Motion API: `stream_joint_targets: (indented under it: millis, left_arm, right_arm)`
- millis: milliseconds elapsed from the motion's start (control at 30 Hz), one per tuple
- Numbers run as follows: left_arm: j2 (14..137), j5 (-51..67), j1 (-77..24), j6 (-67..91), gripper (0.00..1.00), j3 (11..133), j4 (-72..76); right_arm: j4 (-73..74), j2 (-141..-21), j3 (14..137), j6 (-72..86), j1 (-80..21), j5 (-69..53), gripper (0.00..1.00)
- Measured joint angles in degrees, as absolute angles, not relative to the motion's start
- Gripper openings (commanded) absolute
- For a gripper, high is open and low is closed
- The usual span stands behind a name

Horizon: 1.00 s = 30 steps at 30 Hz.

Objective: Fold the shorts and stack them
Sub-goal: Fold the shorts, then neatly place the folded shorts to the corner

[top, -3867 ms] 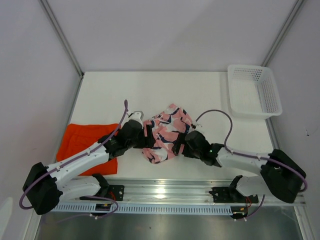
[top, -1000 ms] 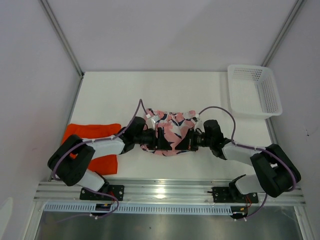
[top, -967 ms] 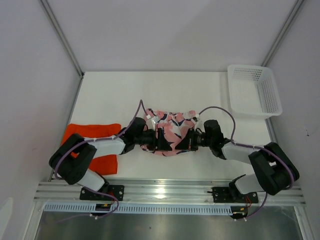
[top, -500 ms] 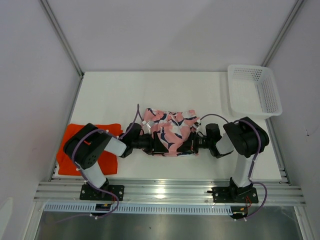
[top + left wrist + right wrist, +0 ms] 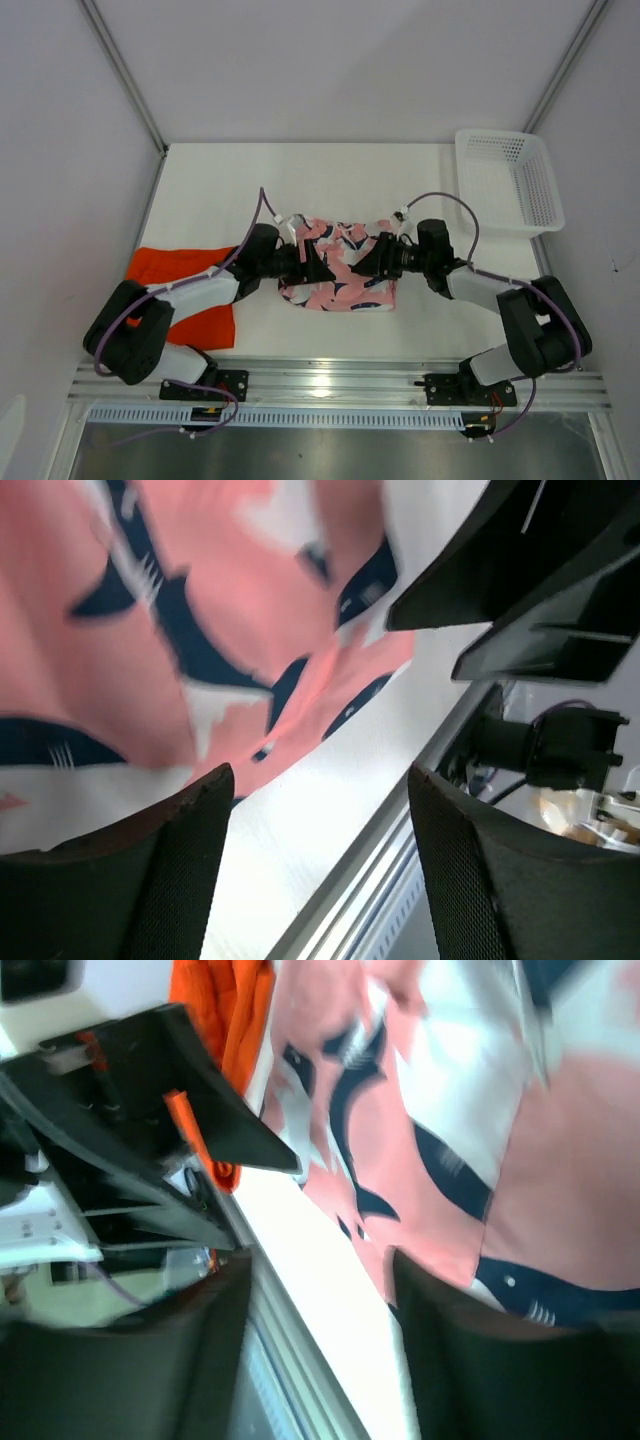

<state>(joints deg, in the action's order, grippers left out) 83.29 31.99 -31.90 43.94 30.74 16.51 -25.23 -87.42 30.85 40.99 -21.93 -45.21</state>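
Observation:
The pink shorts (image 5: 340,278) with navy fish print lie folded in a flat bundle at the table's middle. The orange shorts (image 5: 180,290) lie flat to their left, partly under my left arm. My left gripper (image 5: 308,262) is low over the bundle's left edge, and its wrist view shows it (image 5: 318,775) open, with bare table between the fingers and pink shorts (image 5: 150,630) just beyond. My right gripper (image 5: 378,258) faces it over the bundle's right side. It (image 5: 320,1260) is open too, the pink shorts (image 5: 470,1140) lying below its fingers.
A white mesh basket (image 5: 505,180) stands at the back right corner. A metal rail (image 5: 330,380) runs along the table's near edge. Each wrist view shows the other arm close across the bundle, and orange fabric (image 5: 235,1020) shows past the left arm.
Both grippers have closed and are now opening again, letting go of the pink shorts. The right gripper has shifted slightly toward the far side and the left toward the middle, leaving the bundle flat.

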Motion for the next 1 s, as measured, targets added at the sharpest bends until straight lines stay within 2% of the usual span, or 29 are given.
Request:
stream_joint_targets:
  millis: [33, 100, 333, 467, 667, 1000]
  left_arm:
    - [80.9, 30.2, -31.9, 42.6, 0.80, 33.1, 12.6]
    - [77.0, 25.4, -31.9, 39.5, 0.82, 38.2, 5.4]
    - [73.2, 13.2, -29.4, 32.3, 0.90, 45.1, -9.5]
    - [74.9, 8.2, -26.7, 30.2, 0.93, 45.1, -15.3]
    - [77.1, 4.7, -21.5, 28.5, 0.99, 45.1, -16.9]
    - [85.4, 6.4, -20.3, 28.4, 0.99, 43.8, -9.9]
  right_arm:
    - [-22.1, -85.0, 32.5, 39.6, -22.1, -43.9, 0.77]
    - [-15.6, -80.7, 35.6, 36.8, -22.2, -40.7, 0.85]
    - [3.6, -74.2, 42.6, 29.6, -22.2, -25.5, 0.99]
    - [11.1, -74.5, 43.4, 27.6, -21.1, -17.0, 1.00]
    - [14.6, -79.3, 43.4, 26.4, -17.8, -11.4, 0.99]
    - [10.8, -86.1, 43.3, 26.2, -17.7, -11.2, 0.99]
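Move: The pink shorts lie flat under both hands. Their left edge is about 8 cm ahead, 10 cm left and 5 cm below the left gripper; their right edge is roughly 5 cm ahead, 9 cm right and 6 cm below the right gripper. The red cloth lies some 34 cm left and 7 cm back from the left gripper; the white basket stands about 37 cm right and 27 cm ahead of the right one. Lift both empty grippers a little, forward off the middle of the shorts, then part them outward and down to the side edges: left gripper about 12 cm left and 9 cm forward, right gripper some 10 cm right and 5 cm forward. Tip the fingers about 30 degrees steeper on the way, open both wide, and stop low with each edge between the spread fingers. ##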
